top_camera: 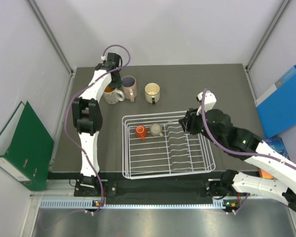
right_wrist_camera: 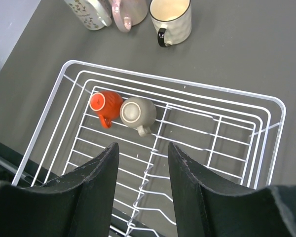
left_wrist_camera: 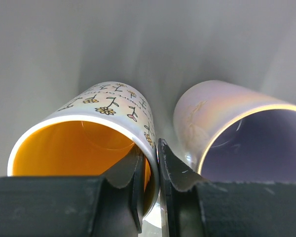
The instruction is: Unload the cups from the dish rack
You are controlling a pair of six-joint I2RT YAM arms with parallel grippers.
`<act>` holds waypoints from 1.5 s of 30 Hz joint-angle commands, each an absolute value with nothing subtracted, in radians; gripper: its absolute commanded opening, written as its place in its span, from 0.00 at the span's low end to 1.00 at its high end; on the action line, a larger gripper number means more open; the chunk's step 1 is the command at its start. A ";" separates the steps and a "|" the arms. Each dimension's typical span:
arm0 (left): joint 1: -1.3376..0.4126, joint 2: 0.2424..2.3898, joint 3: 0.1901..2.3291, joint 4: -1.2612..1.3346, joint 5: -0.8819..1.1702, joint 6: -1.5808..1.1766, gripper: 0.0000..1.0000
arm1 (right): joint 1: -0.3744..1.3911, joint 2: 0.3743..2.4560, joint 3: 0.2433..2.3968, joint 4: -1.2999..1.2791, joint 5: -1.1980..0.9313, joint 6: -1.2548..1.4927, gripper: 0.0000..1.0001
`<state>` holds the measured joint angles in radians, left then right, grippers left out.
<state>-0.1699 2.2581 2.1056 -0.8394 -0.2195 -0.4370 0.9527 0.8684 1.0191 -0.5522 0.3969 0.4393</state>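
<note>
My left gripper (top_camera: 110, 85) is shut on the rim of the speckled mug with the orange inside (left_wrist_camera: 89, 140), one finger inside and one outside the wall. That mug (top_camera: 112, 94) stands on the table at the back left, beside the pinkish-beige mug with the purple inside (top_camera: 129, 88) (left_wrist_camera: 246, 133) and the cream mug (top_camera: 152, 92) (right_wrist_camera: 170, 19). In the white wire dish rack (top_camera: 167, 168) (right_wrist_camera: 187, 82), two small cups lie upside down: a red-orange cup (right_wrist_camera: 105, 104) and a tan cup (right_wrist_camera: 137, 113). My right gripper (right_wrist_camera: 143, 158) hangs open above the rack's right half, with nothing in it.
A green binder (top_camera: 19, 148) leans off the table's left side, and a blue folder (top_camera: 283, 101) lies off its right side. Grey walls close in the back and both sides. The rack's wavy plate slots (right_wrist_camera: 153, 177) sit under my right fingers.
</note>
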 commanded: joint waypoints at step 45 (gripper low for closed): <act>-0.701 1.168 1.385 -0.787 -0.766 -0.716 0.95 | 1.043 1.351 1.118 -0.407 0.327 0.296 0.99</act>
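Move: My left hand still pinches the right wall of the flowered cup, whose middle is about 4 cm to its left and 4 cm below; the lilac cup stands some 6 cm right and 5 cm farther out, the cream cup about 18 cm right and 2 cm out. From my empty right hand, the gray cup in the rack lies roughly 8 cm ahead, 15 cm left and 21 cm down, with the red cup 8 cm farther left, level with it. I open my left fingers to let go of the flowered cup's wall, lift clear and draw back over 20 cm while rising about as much, swinging rightward later, fingers tipping up some 30 degrees. After waiting, my right hand opens wide and sinks about 11 cm while going 7 cm left, towards the gray cup, fingers tipping further down, still touching nothing. ##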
